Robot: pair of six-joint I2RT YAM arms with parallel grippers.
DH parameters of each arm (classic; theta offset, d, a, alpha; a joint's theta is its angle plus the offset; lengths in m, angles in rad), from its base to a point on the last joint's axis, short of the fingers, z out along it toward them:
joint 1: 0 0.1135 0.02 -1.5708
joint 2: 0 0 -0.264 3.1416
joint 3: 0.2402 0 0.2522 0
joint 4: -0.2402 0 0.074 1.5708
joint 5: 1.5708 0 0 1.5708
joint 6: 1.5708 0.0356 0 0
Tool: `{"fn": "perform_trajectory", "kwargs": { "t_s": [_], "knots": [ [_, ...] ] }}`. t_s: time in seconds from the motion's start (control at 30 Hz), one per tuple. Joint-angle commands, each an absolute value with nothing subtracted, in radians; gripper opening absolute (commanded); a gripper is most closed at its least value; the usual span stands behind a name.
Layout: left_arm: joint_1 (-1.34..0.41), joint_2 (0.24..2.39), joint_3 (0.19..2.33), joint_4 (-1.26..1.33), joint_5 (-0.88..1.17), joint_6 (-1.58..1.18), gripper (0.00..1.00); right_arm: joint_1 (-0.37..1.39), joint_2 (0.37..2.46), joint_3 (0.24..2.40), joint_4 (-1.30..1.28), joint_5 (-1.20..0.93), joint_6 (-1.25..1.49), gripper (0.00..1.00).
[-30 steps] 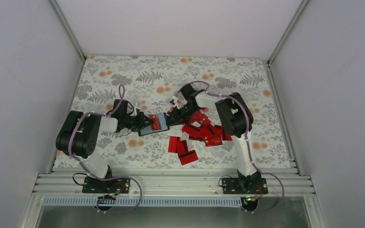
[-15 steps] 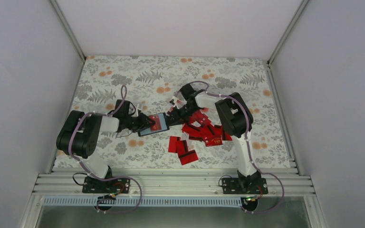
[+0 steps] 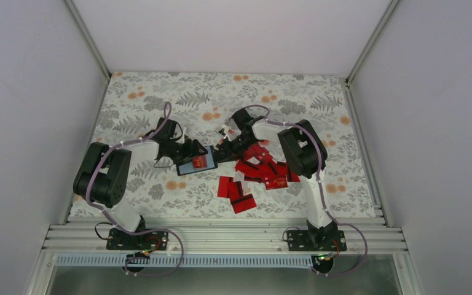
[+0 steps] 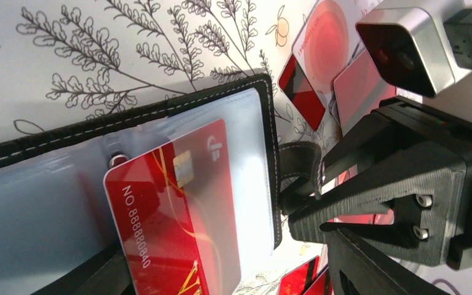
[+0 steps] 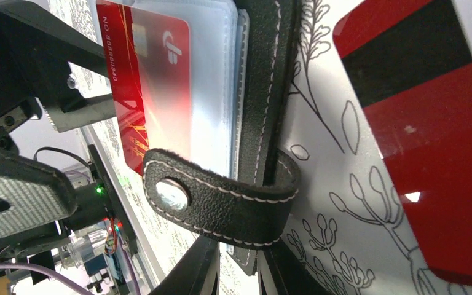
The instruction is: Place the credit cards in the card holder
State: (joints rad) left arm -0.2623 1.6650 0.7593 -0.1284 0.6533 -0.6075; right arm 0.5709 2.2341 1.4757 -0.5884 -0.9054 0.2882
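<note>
The black card holder (image 3: 188,167) lies open at mid-table. A red card (image 3: 200,161) sits partly inside a clear pocket, its near end sticking out (image 4: 172,215). My left gripper (image 3: 184,153) is at the holder's left side, its jaws wide apart on either side of the card's free end (image 4: 227,273). My right gripper (image 3: 219,152) is shut on the holder's right cover edge (image 5: 246,270), just under the snap tab (image 5: 221,196). Several more red cards (image 3: 261,172) lie in a loose pile to the right.
Loose cards lie close behind the holder (image 4: 301,86) and beside my right gripper (image 5: 430,153). More cards (image 3: 236,195) lie toward the front edge. The floral mat (image 3: 319,104) covers the table, with white walls on three sides.
My left gripper has swung toward the back and right, closer over the holder. Less of the red card shows outside the pocket. My right gripper has stayed put.
</note>
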Motion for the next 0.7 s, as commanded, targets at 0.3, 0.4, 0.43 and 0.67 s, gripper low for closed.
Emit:
{"fn": "perform_trajectory", "kwargs": {
  "t_s": [0.3, 0.4, 0.43, 0.67],
  "knots": [
    [-0.361, 1.711, 0.966, -0.502, 0.391, -0.59, 0.87, 0.589, 2.248, 1.448, -0.53, -0.888, 0.32, 0.17],
    [-0.378, 1.735, 0.985, -0.53, 0.376, -0.611, 0.91, 0.589, 2.25, 1.45, -0.522, -0.898, 0.326, 0.17],
    [-0.384, 1.745, 0.992, -0.543, 0.367, -0.629, 0.93, 0.59, 2.253, 1.453, -0.52, -0.905, 0.327, 0.17],
    [-0.401, 1.792, 1.019, -0.6, 0.362, -0.702, 0.95, 0.594, 2.265, 1.47, -0.53, -0.921, 0.318, 0.17]
  ]
}}
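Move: The red card half in the holder's right-hand pocket has its middle about 2 cm back from the left hand point, 1 cm to the right and 3 cm below. The holder's strap lies roughly 9 cm to the left hand's right and level with it fore and aft; a loose red card lies some 12 cm back and 12 cm to the right. From the right hand, the pocketed card is about 8 cm left and 2 cm back. Tilting by nearly 20 degrees so its fingers point more steeply down, the left hand eases about 1 cm to the right above the pocket and the half-inserted card, rising slightly before sinking back. Its already parted fingers spread almost fully. The right hand keeps its pinch on the strap and shifts about half a centimetre left. ##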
